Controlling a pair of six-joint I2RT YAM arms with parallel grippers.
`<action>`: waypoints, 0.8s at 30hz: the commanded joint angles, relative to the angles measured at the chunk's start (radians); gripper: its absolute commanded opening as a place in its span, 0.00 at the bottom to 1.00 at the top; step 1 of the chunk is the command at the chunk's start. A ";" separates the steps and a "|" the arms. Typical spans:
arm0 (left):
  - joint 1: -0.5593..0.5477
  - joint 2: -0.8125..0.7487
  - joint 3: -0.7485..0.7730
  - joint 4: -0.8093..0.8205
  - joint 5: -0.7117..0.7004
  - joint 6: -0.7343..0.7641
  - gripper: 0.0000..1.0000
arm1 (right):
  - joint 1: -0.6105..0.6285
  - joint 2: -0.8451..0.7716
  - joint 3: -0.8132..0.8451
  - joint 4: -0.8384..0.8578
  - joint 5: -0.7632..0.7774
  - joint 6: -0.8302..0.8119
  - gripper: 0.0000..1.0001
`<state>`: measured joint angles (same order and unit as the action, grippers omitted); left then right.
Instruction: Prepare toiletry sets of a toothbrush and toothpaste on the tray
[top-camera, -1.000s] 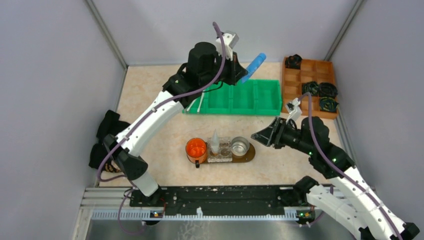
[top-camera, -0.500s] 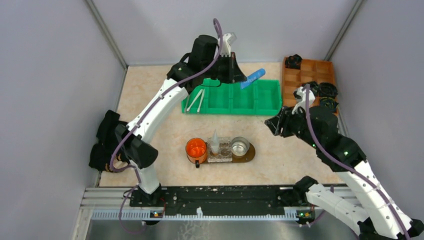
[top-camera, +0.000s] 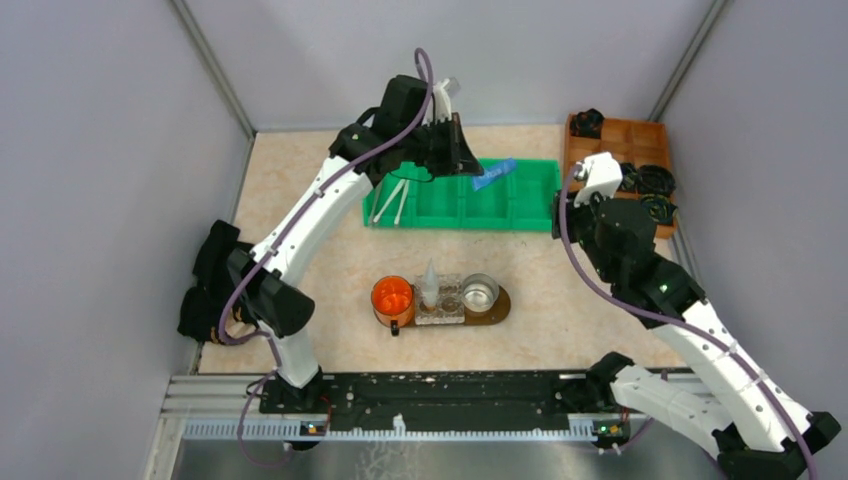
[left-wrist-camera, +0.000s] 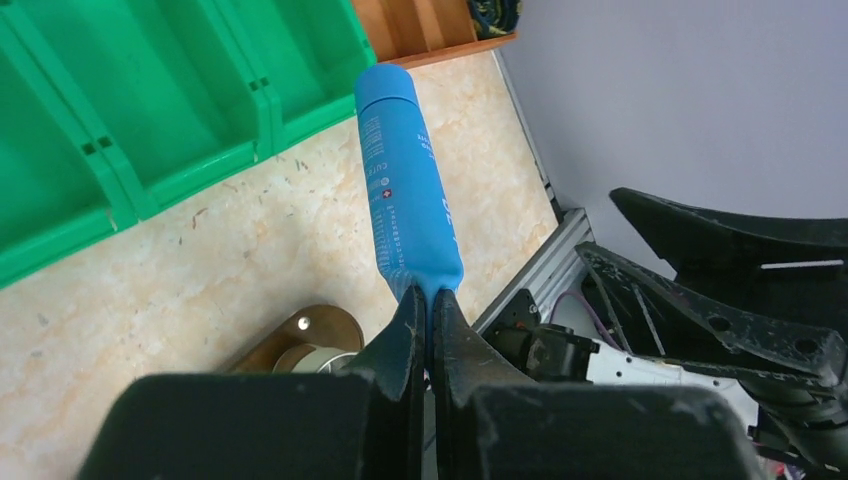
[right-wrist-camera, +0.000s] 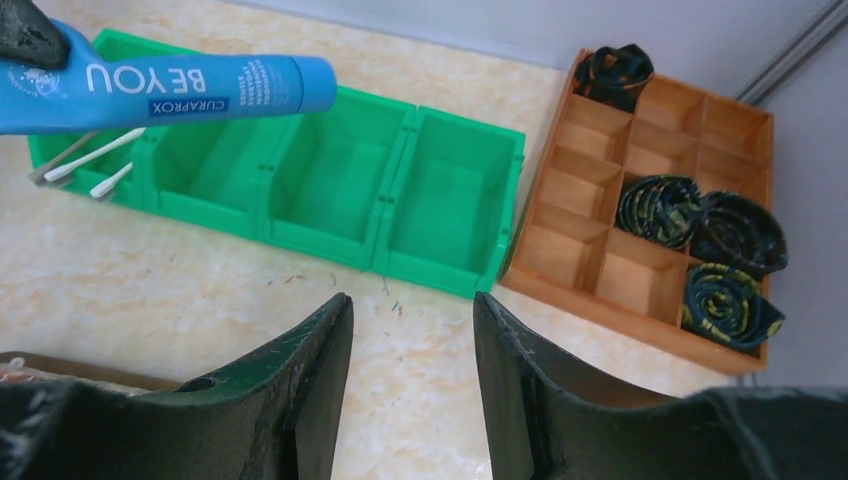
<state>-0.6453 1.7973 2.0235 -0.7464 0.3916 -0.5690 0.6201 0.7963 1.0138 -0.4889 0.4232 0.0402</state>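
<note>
My left gripper (top-camera: 468, 163) is shut on the flat end of a blue squeeze tube (top-camera: 495, 174) and holds it in the air over the green bin's middle compartments. The tube also shows in the left wrist view (left-wrist-camera: 408, 190), pinched between the jaws (left-wrist-camera: 428, 300), and in the right wrist view (right-wrist-camera: 190, 92). White toothbrush sticks (top-camera: 392, 203) lie in the bin's left compartment (right-wrist-camera: 90, 160). The dark brown tray (top-camera: 497, 305) sits mid-table. My right gripper (right-wrist-camera: 412, 305) is open and empty, above the table in front of the bin's right end. No white tube is in view.
The tray holds an orange cup (top-camera: 392, 297), a clear holder with a white cone (top-camera: 431, 280) and a metal cup (top-camera: 481, 292). The green bin (top-camera: 460, 222) stands at the back. An orange-brown box (top-camera: 640, 135) with dark rolled items sits back right. Black cloth (top-camera: 210, 280) lies at left.
My left gripper has lowered the blue tube and tilted it flatter over the bin. My right arm has swung right and back, from near the tray to the bin's right end.
</note>
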 joint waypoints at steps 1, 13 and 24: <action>0.005 -0.040 -0.009 -0.073 -0.089 -0.079 0.00 | 0.011 0.018 -0.009 0.200 0.003 -0.151 0.48; 0.005 -0.009 0.018 -0.246 -0.260 -0.335 0.00 | 0.173 0.211 0.043 0.291 -0.168 -0.239 0.47; 0.006 0.028 0.014 -0.217 -0.226 -0.512 0.00 | 0.382 0.249 -0.016 0.523 0.011 -0.331 0.44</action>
<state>-0.6453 1.8000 2.0117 -0.9634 0.1471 -0.9504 0.9604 1.0603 1.0031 -0.1417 0.3370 -0.2432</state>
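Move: The blue toothpaste, held by its flat end in the left hand, has its middle some 2 cm ahead, 5 cm right and 3 cm below that hand; from the right hand it is about 9 cm ahead and 11 cm left, nearly level. Down on the table, the green organizer's middle is about 21 cm ahead and 19 cm left of the right hand, and the metal cup 3 cm back and 16 cm left, both nearly 30 cm below. The blue toothpaste, still pinched in the left hand, is lowered about 4 cm and carried 3 cm left while that wrist swings counter-clockwise and tips farther down. The right hand sweeps some 15 cm left towards the toothpaste, first easing forward and then back again, turning nearly 30 degrees counter-clockwise with its fingers kept partly open. ##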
